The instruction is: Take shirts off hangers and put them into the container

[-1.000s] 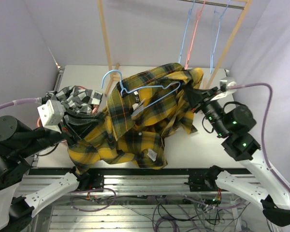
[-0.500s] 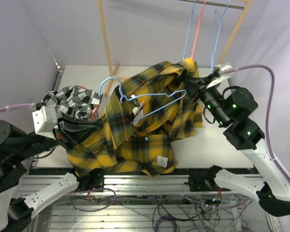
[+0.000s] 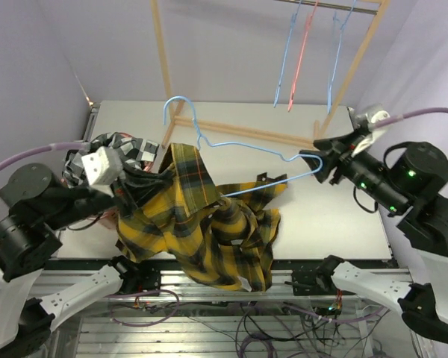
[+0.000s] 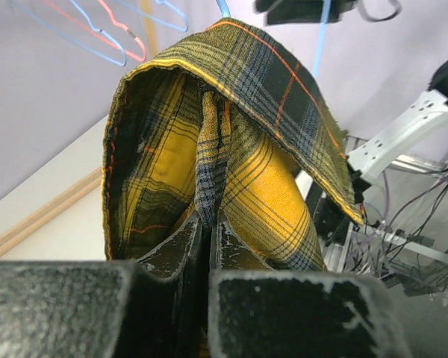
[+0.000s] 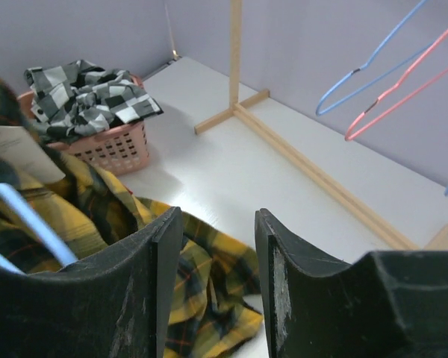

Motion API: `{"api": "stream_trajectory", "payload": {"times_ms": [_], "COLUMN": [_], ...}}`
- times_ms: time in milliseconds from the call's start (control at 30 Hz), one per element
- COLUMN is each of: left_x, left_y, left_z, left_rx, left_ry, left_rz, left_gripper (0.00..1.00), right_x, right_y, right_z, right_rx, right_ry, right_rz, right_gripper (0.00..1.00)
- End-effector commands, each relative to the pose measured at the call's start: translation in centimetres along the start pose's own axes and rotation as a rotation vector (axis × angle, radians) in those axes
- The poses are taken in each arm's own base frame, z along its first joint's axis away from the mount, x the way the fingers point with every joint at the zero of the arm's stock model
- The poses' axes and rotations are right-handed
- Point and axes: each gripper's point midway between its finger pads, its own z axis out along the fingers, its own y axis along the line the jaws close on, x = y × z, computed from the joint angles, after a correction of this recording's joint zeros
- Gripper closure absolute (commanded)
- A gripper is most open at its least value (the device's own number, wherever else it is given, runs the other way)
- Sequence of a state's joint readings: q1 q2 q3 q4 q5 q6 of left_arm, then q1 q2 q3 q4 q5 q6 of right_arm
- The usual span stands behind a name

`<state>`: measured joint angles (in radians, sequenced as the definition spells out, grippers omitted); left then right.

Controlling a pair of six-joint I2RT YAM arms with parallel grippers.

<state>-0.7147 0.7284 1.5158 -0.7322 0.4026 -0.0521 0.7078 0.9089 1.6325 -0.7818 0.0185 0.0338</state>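
Note:
The yellow-and-black plaid shirt (image 3: 209, 231) hangs bunched from my left gripper (image 3: 138, 186) and sags over the table's front edge. In the left wrist view the left gripper (image 4: 209, 220) is shut on a fold of this shirt (image 4: 276, 186). A light blue hanger (image 3: 243, 145) slants out of it, hook up at the left, its left half still inside the cloth. Its right end lies beside my right gripper (image 3: 317, 160). The right gripper (image 5: 216, 216) is open with nothing between its fingers; the hanger (image 5: 30, 216) passes left of them. The black-and-white checked shirt (image 5: 89, 93) fills the pink container (image 5: 112, 145).
A light wooden rack (image 3: 160, 52) stands at the back, its base bar (image 3: 254, 133) lying across the table. Two light blue hangers (image 3: 284, 60) (image 3: 336, 52) and a pink-red hanger (image 3: 302, 52) hang from its rail. Cables run below the front edge.
The right gripper opened and drew back to the right. The blue hanger's left half stayed inside the plaid shirt, which dropped from the right gripper and now hangs from the raised left gripper.

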Motion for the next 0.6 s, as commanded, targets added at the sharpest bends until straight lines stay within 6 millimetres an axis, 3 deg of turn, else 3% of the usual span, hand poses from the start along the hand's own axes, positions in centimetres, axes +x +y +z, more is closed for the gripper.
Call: {"api": "stream_trajectory", "payload": {"times_ms": [0, 100, 267, 467, 567], "left_x": [0.5, 0.4, 0.5, 0.3, 0.9], "left_y": [2.2, 3.6, 5.2, 4.7, 3.9], "left_z": [1.5, 1.5, 0.5, -0.6, -0.8], "left_rx": [-0.073, -0.149, -0.250, -0.242, -0.203], "left_ry": [0.044, 0.033, 0.042, 0.050, 0.071], "left_rz": [0.046, 0.050, 0.074, 0.085, 0.086], "left_gripper": [0.93, 0.93, 0.93, 0.93, 0.93], "right_x": [1.8, 2.5, 6.8, 9.9, 10.4], "right_y": [-0.1, -1.2, -3.7, -6.1, -5.4], "right_z": [-2.3, -2.3, -1.2, -0.6, -0.1], "right_rx": [0.005, 0.068, 0.212, 0.360, 0.312], "right_ry": [0.084, 0.105, 0.234, 0.339, 0.360], "right_rz": [-0.008, -0.001, -0.034, -0.065, -0.074], "right_gripper": [0.57, 0.57, 0.57, 0.58, 0.58]}}
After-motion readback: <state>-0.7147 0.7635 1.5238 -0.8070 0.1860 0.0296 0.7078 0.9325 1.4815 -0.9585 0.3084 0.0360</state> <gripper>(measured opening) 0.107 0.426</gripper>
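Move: My left hand already pinches the yellow plaid shirt. The blue hanger's bare right end is roughly 25 cm to that hand's right and 7 cm ahead, near its height. That same end is only about 4 cm left of my open right fingers and 2 cm back. The shirt's hanging body is some 17 cm left of my right hand, 6 cm back and 20 cm lower; its loose sleeve end is about 10 cm ahead, 5 cm left, well below. I back my empty right hand off a little from the hanger's end, then sink it about 10 cm while drifting forward and right, turning it clockwise and tipping the fingers down, still open. My left hand keeps its pinch on the shirt, carries it about 4 cm forward and slightly down, then eases left, turning some 10 degrees counter-clockwise. ##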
